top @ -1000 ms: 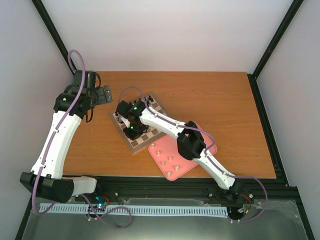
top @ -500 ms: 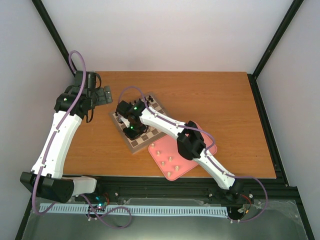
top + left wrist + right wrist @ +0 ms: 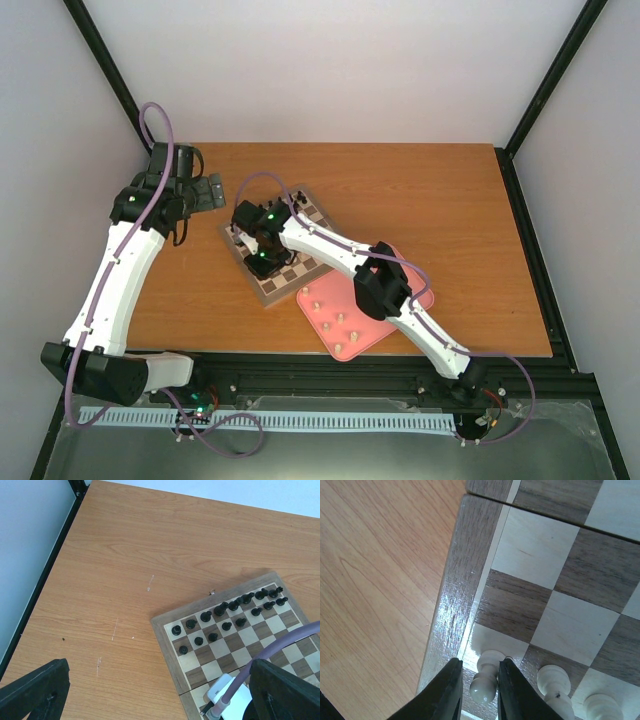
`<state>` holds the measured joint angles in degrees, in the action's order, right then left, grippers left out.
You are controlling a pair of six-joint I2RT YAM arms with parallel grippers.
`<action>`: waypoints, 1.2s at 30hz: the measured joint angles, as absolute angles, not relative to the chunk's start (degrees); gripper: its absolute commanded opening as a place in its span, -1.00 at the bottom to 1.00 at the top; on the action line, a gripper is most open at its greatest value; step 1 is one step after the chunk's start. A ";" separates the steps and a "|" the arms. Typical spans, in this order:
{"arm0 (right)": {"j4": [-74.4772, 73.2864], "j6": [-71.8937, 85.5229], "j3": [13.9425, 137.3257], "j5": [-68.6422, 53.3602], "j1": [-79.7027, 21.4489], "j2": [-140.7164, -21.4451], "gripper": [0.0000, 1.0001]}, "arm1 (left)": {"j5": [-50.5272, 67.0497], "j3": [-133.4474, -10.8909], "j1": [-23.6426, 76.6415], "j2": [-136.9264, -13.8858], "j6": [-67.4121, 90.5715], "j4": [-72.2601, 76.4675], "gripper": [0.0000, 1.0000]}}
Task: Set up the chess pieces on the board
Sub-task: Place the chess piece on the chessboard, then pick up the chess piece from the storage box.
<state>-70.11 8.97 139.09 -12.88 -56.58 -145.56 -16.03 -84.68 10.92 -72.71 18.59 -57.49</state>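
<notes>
The board lies at the table's middle left, with black pieces along its far rows. My right gripper hangs low over the board's left near corner. In the right wrist view it is open a little around a cream pawn that stands upright on a light edge square of the board. A gap shows at the left finger. Two more cream chess pieces stand beside it. My left gripper is open and empty, above bare table left of the board.
A pink tray with several loose cream pieces lies to the right of the board's near corner, under my right arm. The right wrist's purple cable crosses the board. Black frame posts stand at the table's far corners.
My right gripper's jaws have parted slightly around the cream pawn, which now stands on its own. Neither arm has visibly shifted.
</notes>
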 measured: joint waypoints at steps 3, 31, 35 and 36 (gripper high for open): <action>-69.95 8.95 139.09 -12.86 -56.58 -145.56 -0.56 | -16.03 -84.60 10.92 -72.75 18.59 -57.47 0.99; -68.14 8.88 139.09 -10.70 -56.55 -139.90 -0.15 | -15.81 -83.99 10.92 -72.82 18.59 -57.45 0.99; -68.16 9.80 139.09 -7.38 -56.31 -136.29 -0.08 | -15.81 -83.99 10.92 -72.82 18.59 -57.45 0.99; -68.29 10.09 138.98 -6.26 -56.23 -135.22 -0.06 | -15.81 -83.99 10.92 -72.82 18.59 -57.45 1.00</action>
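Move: The white pawn, already on its light square at the board's left edge, stands between the right hand's slightly parted fingertips, its middle about 1 cm below. The next white pawn is some 2 cm right and 1 cm farther out, the facing black pawn roughly 9 cm ahead and 5 cm left, and the nearest white piece on the pink tray about 9 cm right and 3 cm back. From the left hand the pawn lies roughly 12 cm right, 7 cm back and 25 cm down. The right hand stays almost still with its fingertips either side of the white pawn, then spreads them from about a quarter to nearly half open while drawing up off the pawn's head, slowly at first and then quickly. It climbs about 9 cm above the board and edges some 2 cm forward towards the black side, the wrist tilting so that the downward fingers swing forward and a little left by roughly 15 degrees. ##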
